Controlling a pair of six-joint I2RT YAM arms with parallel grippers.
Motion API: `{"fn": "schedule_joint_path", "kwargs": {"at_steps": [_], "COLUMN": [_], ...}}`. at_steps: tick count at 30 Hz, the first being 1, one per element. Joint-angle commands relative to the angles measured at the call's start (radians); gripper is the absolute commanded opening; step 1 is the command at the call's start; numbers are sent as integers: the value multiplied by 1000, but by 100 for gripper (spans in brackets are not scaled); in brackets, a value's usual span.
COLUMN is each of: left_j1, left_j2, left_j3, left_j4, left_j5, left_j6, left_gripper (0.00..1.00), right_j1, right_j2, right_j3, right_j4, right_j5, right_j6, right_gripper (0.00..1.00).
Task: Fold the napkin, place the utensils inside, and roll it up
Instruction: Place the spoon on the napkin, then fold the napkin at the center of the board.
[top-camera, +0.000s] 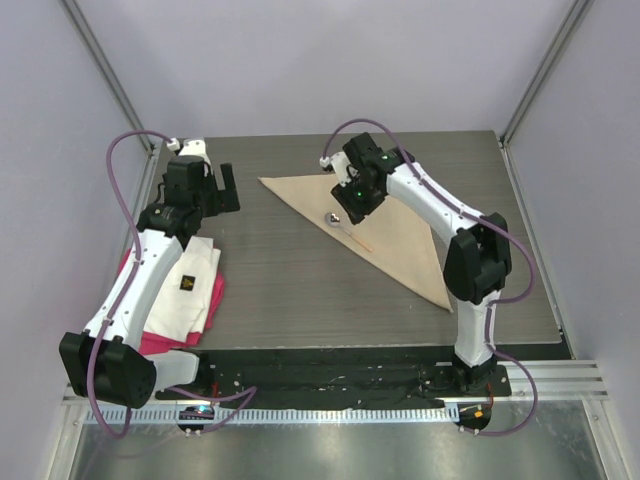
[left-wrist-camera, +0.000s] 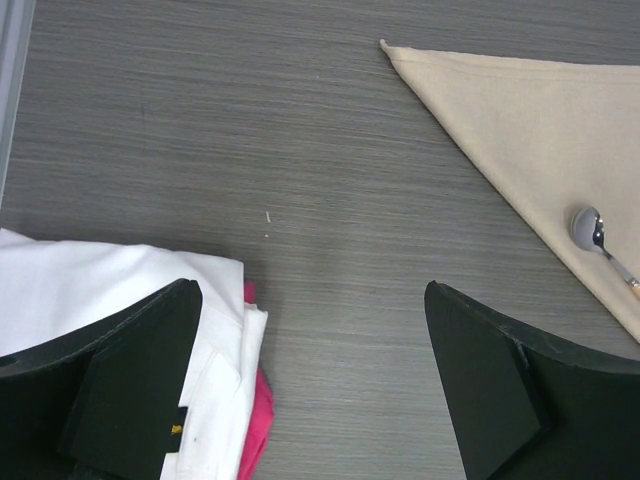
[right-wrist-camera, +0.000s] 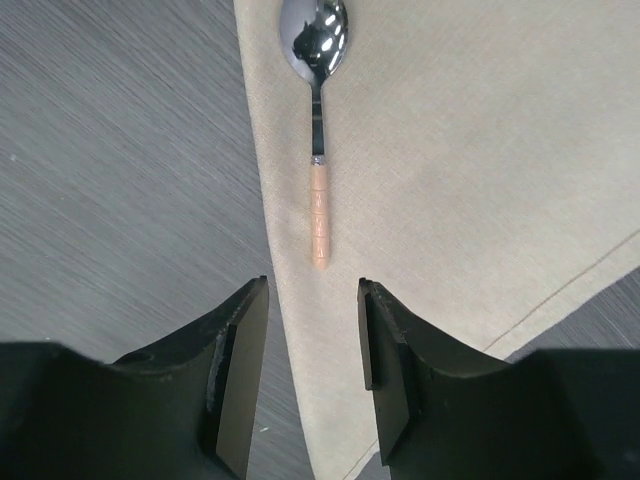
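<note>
The beige napkin (top-camera: 400, 245) lies on the table, folded into a triangle. The spoon (top-camera: 345, 228) rests on it close to the long folded edge, with its silver bowl toward the left. My right gripper (top-camera: 350, 210) hovers just over the spoon. In the right wrist view the spoon (right-wrist-camera: 318, 150) lies on the napkin (right-wrist-camera: 450, 180), its handle end just ahead of my right gripper (right-wrist-camera: 313, 285), which is open and holds nothing. My left gripper (top-camera: 218, 190) is wide open over bare table, left of the napkin. In its wrist view the left gripper (left-wrist-camera: 310, 290) faces the napkin (left-wrist-camera: 540, 110) and the spoon (left-wrist-camera: 595, 235).
A white cloth with a dark logo (top-camera: 190, 285) lies on a pink-red cloth (top-camera: 160, 343) at the left, under the left arm. The same white cloth (left-wrist-camera: 90, 290) and pink cloth (left-wrist-camera: 258, 420) sit beneath the left finger. Enclosure walls ring the dark table (top-camera: 300, 290).
</note>
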Motion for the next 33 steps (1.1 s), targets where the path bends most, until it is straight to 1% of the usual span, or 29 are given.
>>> {"fn": "schedule_joint_path", "kwargs": {"at_steps": [1, 5, 6, 8, 9, 10, 11, 12, 13, 14, 16, 18, 20, 22, 23, 26, 27, 31, 33], "left_j1": [0, -2, 0, 0, 0, 0, 0, 1, 0, 0, 1, 3, 6, 14, 15, 34, 38, 54, 57], "left_j2": [0, 29, 37, 74, 92, 111, 153, 175, 198, 248, 298, 365, 408, 486, 543, 624, 676, 769, 799], "left_j3": [8, 15, 16, 19, 21, 27, 30, 33, 42, 47, 57, 70, 81, 114, 140, 179, 203, 251, 275], "left_j4": [51, 62, 69, 103, 118, 132, 166, 186, 203, 226, 293, 359, 399, 434, 447, 485, 490, 551, 553], "left_j5": [31, 62, 68, 83, 88, 94, 115, 126, 137, 146, 146, 126, 114, 113, 119, 143, 166, 194, 198], "left_j6": [-37, -97, -134, -177, -222, -255, -281, -302, -357, -379, -433, -464, -493, -516, -522, -550, -560, -582, -586], "left_gripper": [100, 100, 100, 100, 99, 98, 98, 97, 96, 95, 93, 89, 88, 85, 83, 77, 77, 69, 66], "right_j1": [7, 5, 7, 5, 5, 5, 7, 7, 5, 7, 5, 7, 5, 7, 8, 7, 5, 7, 5], "right_j2": [-160, -269, -292, -368, -397, -425, -488, -520, -548, -606, -657, -707, -732, -764, -786, -810, -822, -838, -836], "right_j3": [-56, -142, -181, -225, -276, -304, -340, -405, -436, -494, -539, -582, -605, -617, -631, -650, -651, -662, -662], "right_j4": [89, 195, 219, 299, 330, 398, 437, 480, 550, 584, 664, 695, 721, 738, 744, 757, 757, 755, 757], "right_j5": [14, 57, 57, 112, 111, 107, 91, 79, 74, 30, 18, 4, 4, 4, 7, 22, 34, 42, 42], "right_j6": [75, 130, 156, 189, 221, 239, 261, 278, 316, 328, 373, 393, 416, 427, 430, 440, 440, 448, 448], "right_gripper": [49, 49, 49, 49, 49, 48, 48, 48, 48, 49, 50, 50, 50, 50, 50, 51, 51, 52, 53]}}
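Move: The napkin's far left corner lies about 24 cm ahead of my left hand, 5 cm to its right and 22 cm below. The spoon is already down on the napkin, some 6 cm ahead and 30 cm to the right of that hand. The white cloth stack sits about 10 cm back and 10 cm left of it. From my right hand the corner is roughly 22 cm ahead and 26 cm left, the spoon 4 cm ahead, 2 cm left and 11 cm below. I send my left hand forward about 17 cm and down 15 cm, drifting right, towards the napkin's far left corner, rolling its left side down some 30 degrees and narrowing the open fingers to about two thirds. Meanwhile my empty right hand rises away from the spoon and eases back a little, its fingers still half open, swinging up to point more forward and left. ##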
